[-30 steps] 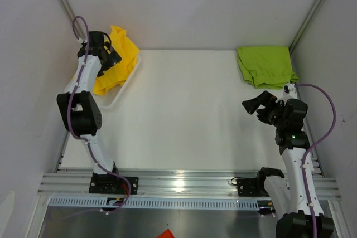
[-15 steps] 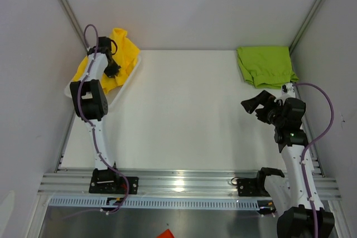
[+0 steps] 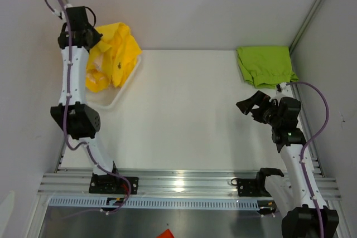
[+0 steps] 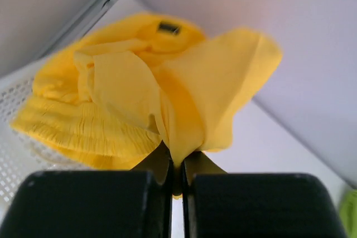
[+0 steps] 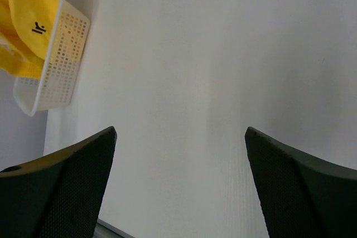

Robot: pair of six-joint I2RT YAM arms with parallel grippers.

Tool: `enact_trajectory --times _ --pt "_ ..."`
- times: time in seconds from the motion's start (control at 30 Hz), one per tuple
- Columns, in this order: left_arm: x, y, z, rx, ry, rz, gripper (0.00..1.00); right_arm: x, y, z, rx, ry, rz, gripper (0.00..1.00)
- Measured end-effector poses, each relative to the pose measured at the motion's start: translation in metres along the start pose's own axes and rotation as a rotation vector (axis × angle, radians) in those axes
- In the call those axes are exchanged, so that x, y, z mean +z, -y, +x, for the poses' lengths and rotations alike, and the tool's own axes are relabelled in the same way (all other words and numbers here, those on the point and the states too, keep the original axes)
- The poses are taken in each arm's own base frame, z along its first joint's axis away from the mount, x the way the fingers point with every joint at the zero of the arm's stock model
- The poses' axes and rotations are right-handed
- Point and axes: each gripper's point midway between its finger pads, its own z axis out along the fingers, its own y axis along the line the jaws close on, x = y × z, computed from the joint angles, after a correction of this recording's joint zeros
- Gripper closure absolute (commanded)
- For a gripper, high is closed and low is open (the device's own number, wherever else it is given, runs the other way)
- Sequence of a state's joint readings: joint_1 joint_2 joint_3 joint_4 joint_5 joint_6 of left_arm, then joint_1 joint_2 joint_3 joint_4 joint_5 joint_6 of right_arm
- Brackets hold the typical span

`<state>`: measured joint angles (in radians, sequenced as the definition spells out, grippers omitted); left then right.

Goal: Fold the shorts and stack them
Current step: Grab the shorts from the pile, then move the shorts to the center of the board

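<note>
Bright yellow shorts (image 3: 115, 54) hang bunched above the white mesh basket (image 3: 109, 102) at the back left, lifted by my left gripper (image 3: 92, 36). In the left wrist view the gripper (image 4: 177, 163) is shut on a pinched fold of the yellow shorts (image 4: 156, 82), which spread out beyond the fingers. Lime green shorts (image 3: 265, 65) lie folded at the back right corner of the table. My right gripper (image 3: 249, 103) hovers open just in front of them, and nothing sits between its fingers (image 5: 179, 132).
The basket (image 5: 56, 65) stands against the left wall with the yellow shorts (image 5: 22, 20) drooping over its rim. Walls and metal frame posts close in the left, right and back sides. An aluminium rail runs along the near edge.
My left gripper shut on the yellow shorts in the basket, then rose and swung back left, pulling the shorts up out of it. The right arm barely shifted.
</note>
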<state>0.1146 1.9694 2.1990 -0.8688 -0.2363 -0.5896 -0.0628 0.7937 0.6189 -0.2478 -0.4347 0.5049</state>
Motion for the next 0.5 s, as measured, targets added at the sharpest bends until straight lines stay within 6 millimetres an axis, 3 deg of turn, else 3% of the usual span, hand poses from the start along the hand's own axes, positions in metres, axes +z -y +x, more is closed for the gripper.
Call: enact_trajectory --times 0.13,0.3,0.37,0.43,0.5 --pt "-0.1 0.035 -0.062 -0.01 0.195 0.211 1.0 0.002 -0.007 0.006 -0.005 -0.017 -0.015 0.0" --pt "-0.279 0.088 -0.106 0.022 0.467 0.569 1.0 0.005 -0.02 0.015 -0.023 -0.037 -0.04 0.01" --pt "-0.353 0.092 -0.126 0.001 0.582 0.725 1.0 0.006 -0.026 0.019 -0.03 -0.046 -0.056 0.0" --pt "-0.415 0.082 -0.142 -0.031 0.694 0.845 1.0 0.007 -0.033 0.022 -0.038 -0.055 -0.074 0.0" --pt "-0.461 0.074 -0.144 -0.045 0.764 0.957 1.0 0.008 -0.042 0.025 -0.05 -0.058 -0.1 0.01"
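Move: The left hand already grips one edge of the yellow shorts; their bulk hangs about 12 cm below it, roughly 5 cm to the right and 4 cm back. The white basket's middle lies some 8 cm back, 1 cm right and 24 cm below, and the clear table middle about 22 cm back, 38 cm right and 29 cm down. From the open right hand, the yellow shorts are some 18 cm ahead, 54 cm left and 2 cm below; the folded green shorts about 27 cm ahead, 27 cm right and 18 cm below. Keeping its pinch on the yellow shorts, the left hand sweeps fast up some 40 cm, away from the basket, and back about 25 cm with a smaller swing to the right, while the wrist tips up roughly 65 degrees and turns clockwise, so that the fingers end pointing somewhat upward. Meanwhile the right hand, fingers still wide open and touching nothing, drifts about 5 cm left above the bare table. ##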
